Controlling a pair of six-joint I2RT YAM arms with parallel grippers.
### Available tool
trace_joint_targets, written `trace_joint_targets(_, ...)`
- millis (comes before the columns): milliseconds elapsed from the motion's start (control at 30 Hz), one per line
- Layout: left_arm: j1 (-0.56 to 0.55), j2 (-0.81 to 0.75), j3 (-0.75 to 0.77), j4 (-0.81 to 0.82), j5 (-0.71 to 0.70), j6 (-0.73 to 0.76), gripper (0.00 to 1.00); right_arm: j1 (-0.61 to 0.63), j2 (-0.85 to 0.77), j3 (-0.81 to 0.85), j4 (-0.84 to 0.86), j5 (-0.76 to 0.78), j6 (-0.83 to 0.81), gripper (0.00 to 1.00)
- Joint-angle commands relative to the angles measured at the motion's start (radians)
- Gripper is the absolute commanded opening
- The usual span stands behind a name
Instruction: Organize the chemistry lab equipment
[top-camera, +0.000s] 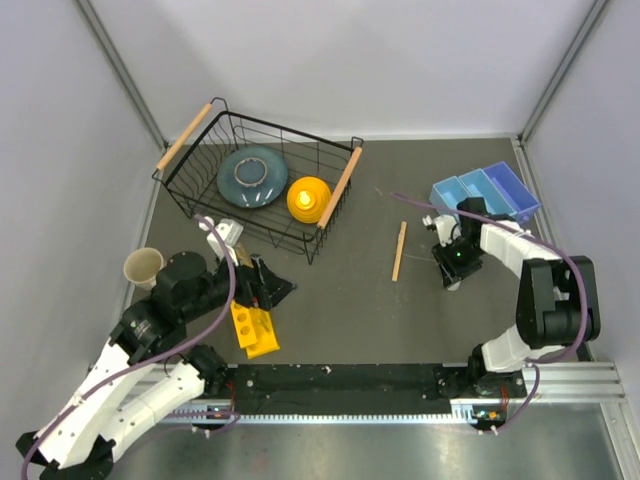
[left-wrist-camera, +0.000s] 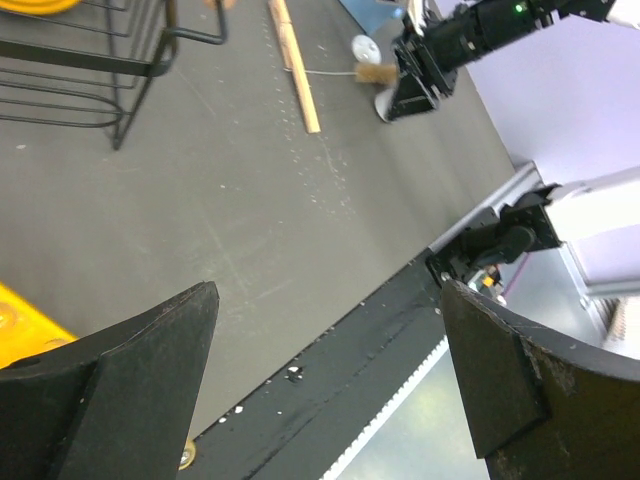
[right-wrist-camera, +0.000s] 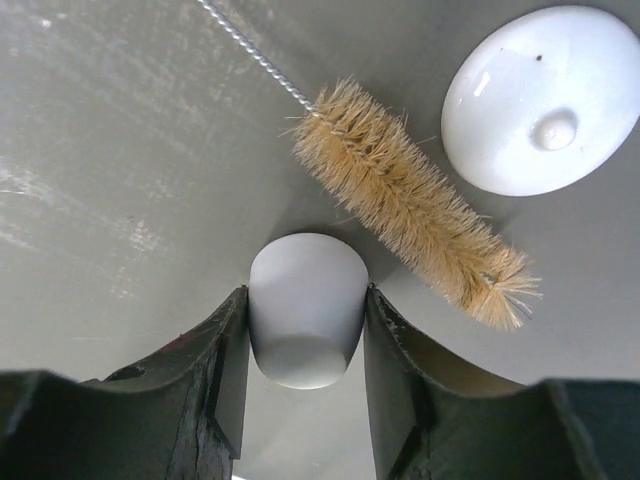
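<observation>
In the right wrist view a small white tapered piece (right-wrist-camera: 307, 305) stands on the table, and my right gripper (right-wrist-camera: 306, 298) is shut on it with both fingers touching its sides. Just beyond it lies a small brown brush (right-wrist-camera: 410, 205) on a twisted wire, and a white round lid-like piece (right-wrist-camera: 545, 100) sits further right. The pale wooden stick (top-camera: 400, 250) lies left of the right gripper (top-camera: 452, 275) in the top view. My left gripper (left-wrist-camera: 330, 290) hovers wide open high over the table, holding nothing. The glass tube is not in view.
A black wire basket (top-camera: 335, 195) at the back left holds a blue-grey plate (top-camera: 252, 177) and a yellow dome (top-camera: 308, 198). Blue trays (top-camera: 485, 193) stand at the back right. A yellow rack (top-camera: 255, 330) and a paper cup (top-camera: 143, 266) sit near the left arm.
</observation>
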Motion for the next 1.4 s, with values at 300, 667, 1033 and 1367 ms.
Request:
trace_joint_targets(300, -0.024, 0.139, -0.104, 0.558, 0.289, -0.322, 0.95, -0.012, -0.306, 0.091, -0.114, -0.63, 0.004, 0.27)
trace_joint_targets(667, -0.152, 0.401, -0.167, 1.02, 0.198, -0.562, 0.95, -0.006, -0.387, 0.161, -0.099, -1.189, 0.094, 0.27)
trace_joint_targets(1033, -0.206, 0.668, -0.153, 1.282, 0.154, -0.724, 0.76, 0.039, -0.418, 0.13, -0.093, -1.281, 0.096, 0.28)
trace_joint_targets(1367, -0.249, 0.794, -0.089, 1.385, 0.167, -0.766, 0.63, 0.077, -0.421, 0.118, -0.082, -1.277, 0.091, 0.28)
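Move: Between the right fingertips the white crucible already sits, still down at the table. The place it's taken to, the left gripper, is about 41 cm left, 11 cm back and 24 cm up. The brush head lies some 4 cm ahead of the crucible, the lid 8 cm ahead and 1 cm left. From the left hand, the crucible is roughly 41 cm right, 11 cm ahead, 24 cm below; the yellow rack is 9 cm left, 2 cm ahead. Lifting the pinched crucible off the table, the right hand climbs some 23 cm while swinging left and a little back, rolling about 70 degrees until its fingers point left at the other gripper. The left hand sweeps about 20 cm right to meet it, rolling and levelling its fingers to point right, and partly closes them just short of the crucible. ##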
